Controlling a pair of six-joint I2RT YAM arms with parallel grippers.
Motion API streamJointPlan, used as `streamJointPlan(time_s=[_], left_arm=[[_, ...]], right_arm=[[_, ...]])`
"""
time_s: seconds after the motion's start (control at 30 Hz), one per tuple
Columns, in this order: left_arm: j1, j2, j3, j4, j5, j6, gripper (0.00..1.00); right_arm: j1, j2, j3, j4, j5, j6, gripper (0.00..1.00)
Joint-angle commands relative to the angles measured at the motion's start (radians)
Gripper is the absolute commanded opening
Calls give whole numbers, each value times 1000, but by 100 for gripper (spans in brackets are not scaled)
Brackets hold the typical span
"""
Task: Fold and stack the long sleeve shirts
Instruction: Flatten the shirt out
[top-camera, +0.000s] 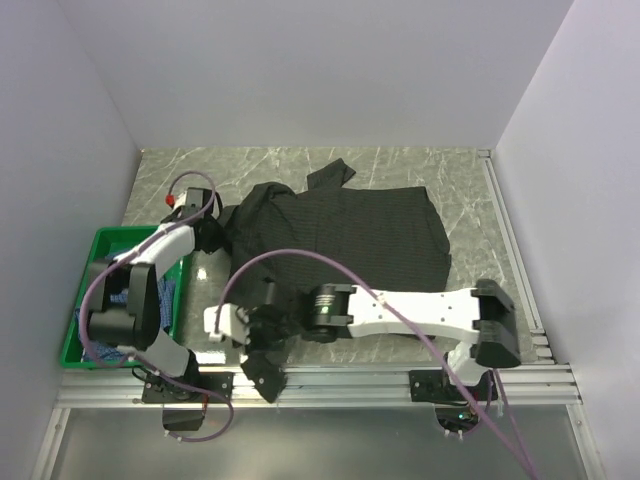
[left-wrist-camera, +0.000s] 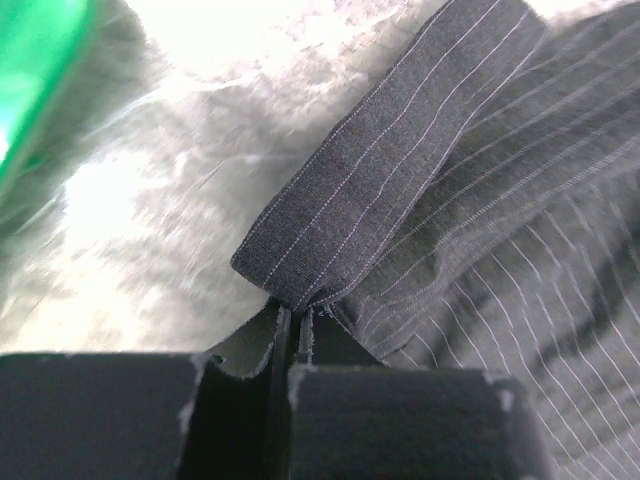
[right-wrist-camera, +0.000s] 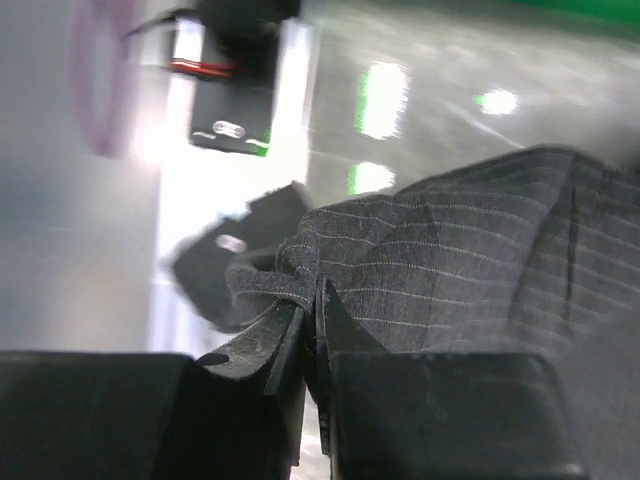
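The black pinstriped long sleeve shirt (top-camera: 345, 235) lies spread across the middle of the marble table. My left gripper (top-camera: 217, 232) is at the shirt's left edge. In the left wrist view it (left-wrist-camera: 297, 312) is shut on a folded band of the pinstriped cloth (left-wrist-camera: 390, 170). My right gripper (top-camera: 262, 355) reaches across to the near left. In the right wrist view it (right-wrist-camera: 312, 290) pinches a bunched fold of the same black cloth (right-wrist-camera: 450, 270). Blue cloth (top-camera: 168, 288), the other shirt, shows in the green crate, mostly hidden under my left arm.
The green plastic crate (top-camera: 100, 240) stands at the table's left side, beside the left wall. The metal rail (top-camera: 400, 385) with both arm bases runs along the near edge. White walls close in the table on three sides.
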Motion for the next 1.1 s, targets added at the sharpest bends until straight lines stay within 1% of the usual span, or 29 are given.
streamJointPlan(time_s=[0.0, 0.1, 0.13, 0.17, 0.2, 0.23, 0.3, 0.33, 0.4, 0.43, 0.5, 0.53, 0.57, 0.6, 0.63, 0.67, 0.7, 0.73, 0.77, 0.8, 0.83, 0.87, 0.97, 1.0, 1.07], left_arm=[[2, -139, -39, -6, -59, -7, 4], [19, -301, -99, -20, -93, -27, 13], [24, -335, -122, -31, -98, -28, 16], [28, -371, -133, -37, -104, -25, 21], [33, -401, -138, -48, -117, -22, 25], [34, -458, -145, -58, -124, -5, 37], [36, -530, -142, -89, -134, 13, 51], [36, -550, -139, -95, -125, 33, 64], [36, -592, -135, -111, -101, 55, 74], [36, -600, -133, -115, -67, 82, 81], [36, -594, -133, -129, -29, 110, 85], [36, -584, -133, -131, 38, 116, 86], [35, -572, -132, -128, 72, 119, 86], [33, -540, -136, -120, 111, 116, 86], [30, -525, -138, -109, 150, 111, 85], [19, -506, -142, -94, 174, 107, 85], [10, -471, -148, -69, 180, 93, 84], [2, -453, -152, -54, 181, 87, 84], [-14, -436, -156, -39, 191, 78, 84], [-19, -401, -165, -7, 194, 55, 83], [-24, -382, -170, 7, 201, 44, 83], [-28, -347, -181, 20, 211, 21, 82], [-38, -304, -198, 72, 211, -11, 81], [-38, -282, -211, 86, 205, -33, 82], [-38, -253, -227, 119, 200, -51, 81]], right_arm=[[52, 85, 121, -65, -164, 49, 13], [69, 110, 161, -97, -213, 62, 36], [69, 107, 163, -97, -218, 67, 48], [69, 104, 154, -94, -213, 79, 52], [69, 86, 145, -93, -184, 85, 55], [66, 72, 134, -88, -154, 105, 60], [50, 20, 82, -65, -88, 134, 64], [18, -3, 57, -52, -83, 173, 67], [-29, -74, -26, -7, -52, 229, 67], [-90, -95, -74, -2, -7, 292, 67], [-157, -147, -122, -2, 43, 367, 67], [-196, -166, -174, -1, 102, 441, 67], [-274, -197, -202, 1, 127, 478, 67], [-314, -212, -231, -4, 173, 516, 67], [-353, -226, -285, -5, 234, 589, 67], [-440, -252, -312, -7, 260, 627, 67], [-483, -261, -369, -5, 293, 698, 67], [-526, -273, -398, -1, 296, 734, 67], [-627, -289, -429, 4, 297, 768, 67], [-672, -293, -458, 22, 293, 826, 67], [-725, -298, -515, 37, 261, 851, 67], [-811, -301, -541, 68, 244, 874, 67], [-928, -284, -630, 132, 174, 941, 67], [-991, -275, -656, 168, 161, 967, 67], [-1030, -237, -665, 206, 159, 986, 67]])
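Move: The right part of the shirt body, near its hem, lies about 20 cm ahead of the right hand, 31 cm to its right and some 17 cm below; the hem itself is about 8 cm farther right. The near sleeve is at the right fingertips, its end about 4 cm back, 3 cm right and 7 cm lower. For the left hand, still pinching cloth, the shirt's left part lies about 6 cm back, 4 cm right and 4 cm below; the green box is about 17 cm back and 20 cm left. The near sleeve comes free as the right fingers open; that hand draws back about 6 cm, then sweeps right and forward over the shirt towards its hem side, sinking and turning roughly 100 degrees clockwise. The pinched cloth on the left is let go too: the left hand rises about 12 cm while easing back, then drops most of that again, shifting right over the shirt with fingers open. ##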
